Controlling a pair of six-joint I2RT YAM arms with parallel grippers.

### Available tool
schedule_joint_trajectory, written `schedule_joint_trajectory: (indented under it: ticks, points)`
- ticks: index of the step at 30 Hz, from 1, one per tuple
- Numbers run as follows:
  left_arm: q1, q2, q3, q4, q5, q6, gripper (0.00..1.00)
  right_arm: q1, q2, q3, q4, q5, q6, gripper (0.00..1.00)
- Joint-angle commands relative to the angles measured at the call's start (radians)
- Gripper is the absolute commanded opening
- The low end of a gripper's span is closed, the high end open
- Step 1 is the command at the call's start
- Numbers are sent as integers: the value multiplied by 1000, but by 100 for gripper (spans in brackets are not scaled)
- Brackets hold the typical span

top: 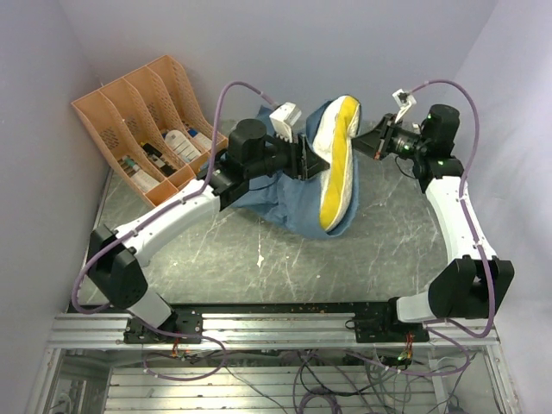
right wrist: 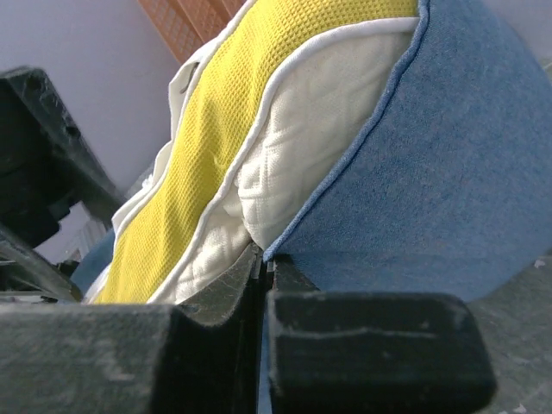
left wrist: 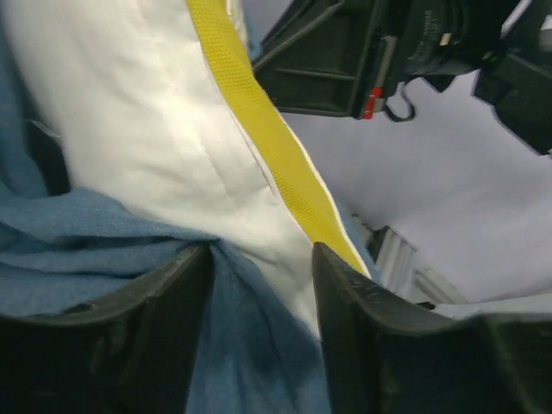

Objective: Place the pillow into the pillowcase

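Note:
The pillow (top: pixel 338 164) stands on edge at the table's far middle, its yellow edge up and its white quilted sides showing. The blue pillowcase (top: pixel 276 203) wraps its lower and left part. My left gripper (top: pixel 309 157) presses against the pillow's left side. In the left wrist view its jaws (left wrist: pixel 261 259) stand apart, with the pillowcase (left wrist: pixel 86 250) and the white pillow (left wrist: pixel 155 129) lying loose between them. My right gripper (top: pixel 369 143) is at the pillow's right side. In the right wrist view it (right wrist: pixel 266 259) is shut on the hem of the pillowcase (right wrist: pixel 431 190), right beside the pillow (right wrist: pixel 302 147).
An orange slotted file organizer (top: pixel 147 129) with small items stands at the back left. Purple walls close in the table on three sides. A metal rail (top: pixel 276 323) with both arm bases runs along the near edge. The table top (top: pixel 259 267) is grey marbled.

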Motion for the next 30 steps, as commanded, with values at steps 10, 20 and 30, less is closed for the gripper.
schedule_joint_trajectory:
  ticks: [10, 20, 30]
  points:
    - [11, -149, 34, -228, -485, 114, 100, 60, -9, -55, 101, 34, -89, 0]
    - [30, 60, 96, -175, -249, 56, 99, 62, -24, -65, 55, 34, -127, 0]
    - [28, 87, -6, 56, -40, -83, 99, 74, -13, -73, 9, 40, -173, 0]
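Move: The pillow's exposed end, yellow band uppermost, hangs about 5 cm to the left hand's right, roughly level with it front to back and some 7 cm lower. The near folds of the pillowcase lie about 7 cm to that hand's left, 7 cm back and 12 cm below. Still pinched by the right hand, the hem corner is some 9 cm right of the left hand and 5 cm farther out, at about its height. From the right hand, that pillow end is roughly 4 cm left, 5 cm back and 6 cm down. The pillow's white side is what the left hand goes round for: its half-open fingers spread wide, clear the pillowcase edge with a swing of about 8 cm left and up, then come back right, forward and down, ending some 5 cm forward and 5 cm lower, turned about 10 degrees counter-clockwise, with the white side between the fingertips. The shut right hand keeps the hem and sinks about 3 cm. ##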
